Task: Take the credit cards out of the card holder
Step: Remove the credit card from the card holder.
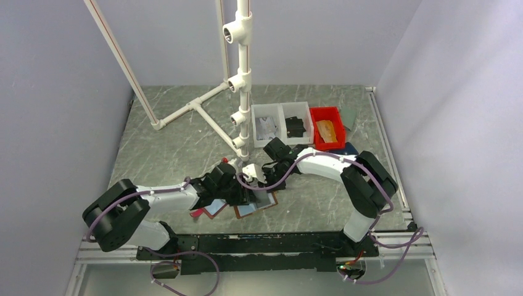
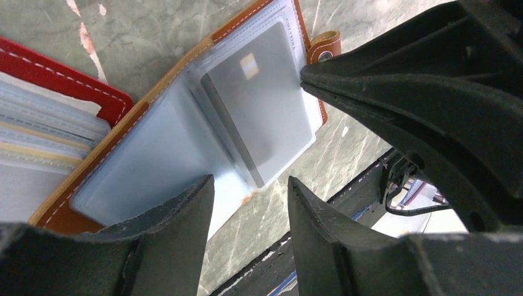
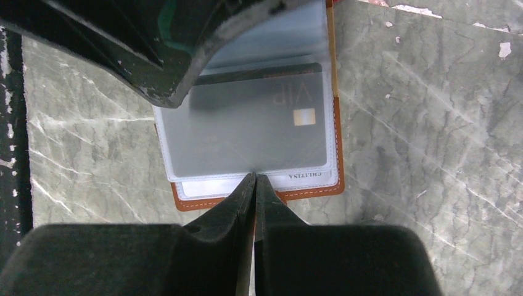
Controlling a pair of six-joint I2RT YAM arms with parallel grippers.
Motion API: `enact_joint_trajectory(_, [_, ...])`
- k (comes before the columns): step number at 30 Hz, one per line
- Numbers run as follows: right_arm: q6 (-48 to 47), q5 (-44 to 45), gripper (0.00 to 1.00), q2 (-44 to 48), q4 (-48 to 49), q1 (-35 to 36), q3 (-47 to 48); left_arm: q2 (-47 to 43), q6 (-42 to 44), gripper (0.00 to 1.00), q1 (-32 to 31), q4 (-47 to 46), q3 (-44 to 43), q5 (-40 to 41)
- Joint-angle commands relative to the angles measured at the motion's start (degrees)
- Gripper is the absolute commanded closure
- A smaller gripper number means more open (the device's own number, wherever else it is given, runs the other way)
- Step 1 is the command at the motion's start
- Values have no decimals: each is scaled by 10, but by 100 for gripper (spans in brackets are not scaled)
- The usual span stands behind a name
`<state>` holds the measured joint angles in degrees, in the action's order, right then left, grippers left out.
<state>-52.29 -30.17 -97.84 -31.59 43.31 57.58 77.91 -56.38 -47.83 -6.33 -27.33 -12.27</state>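
A brown card holder (image 1: 262,207) lies open on the table, its clear sleeves spread flat. A grey credit card (image 3: 247,123) marked VIP sits inside the top sleeve (image 2: 154,154). My right gripper (image 3: 255,177) is shut, its tips against that sleeve's edge near the snap strap (image 2: 325,46); whether they pinch the plastic does not show. My left gripper (image 2: 250,188) is open and low over a side edge of the card holder (image 2: 58,217), one finger (image 2: 179,228) above the sleeve, the other finger (image 2: 321,228) above bare table. Both grippers meet over the holder in the top view.
A second, red card holder (image 2: 68,77) lies open just left of the brown one. Two white bins (image 1: 280,126) and a red bin (image 1: 327,129) stand at the back, beside a white pipe frame (image 1: 243,74). A black rail (image 1: 259,243) runs along the near edge.
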Motion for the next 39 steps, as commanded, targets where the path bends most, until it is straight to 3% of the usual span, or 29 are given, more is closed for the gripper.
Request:
enact_joint_trajectory(1, [-10,47,95,-9,-4,10,13,16,12,47,-2,-14,-14,0])
enact_joint_trajectory(9, [-16,51,95,-29,-16,36,20,5,-6,46,3,-34,16,11])
enact_joint_trajectory(17, [17,-15,96,-42,-31,44,42,29,-44,43,26,-125,56,-30])
enact_joint_trajectory(23, [42,-68,96,-56,-45,43,65,59,-63,44,30,-141,62,-33])
enact_joint_trajectory(25, [48,-78,96,-59,-49,43,70,62,-65,50,30,-134,61,-26])
enact_joint_trajectory(28, [58,-95,96,-60,-53,37,77,58,-61,68,31,-99,57,-6])
enact_joint_trajectory(31, [65,-115,96,-58,-56,28,80,55,-57,75,30,-64,56,16])
enact_joint_trajectory(35, [78,-145,94,-56,-57,16,84,62,-57,90,31,-62,62,24])
enact_joint_trajectory(39, [98,-171,91,-49,-54,-2,90,72,-55,97,31,-65,65,26])
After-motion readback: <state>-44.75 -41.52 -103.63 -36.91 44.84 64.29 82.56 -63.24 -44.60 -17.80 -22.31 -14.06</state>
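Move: The grey credit card in the brown card holder's pocket lies about 4 cm right and 3 cm ahead of my open left fingertips, some 2 cm lower. From my shut right fingertips, resting at its right edge, the card's middle is about 3 cm left and 1 cm back at the same height. The holder's snap strap is about 2 cm right and 1 cm ahead of them. A red card holder lies roughly 10 cm left and 3 cm ahead of my left hand, 2 cm down. With my right fingers kept shut, I work about 3 cm left across the pocket towards the card's inner edge, then draw back 3 cm towards my base, rising 1 cm as the fingertips swing back some 15 degrees. My left hand edges 1 cm forward with a slight roll, then dips nearly 2 cm and closes its fingers on the card's inner edge at the near end. ##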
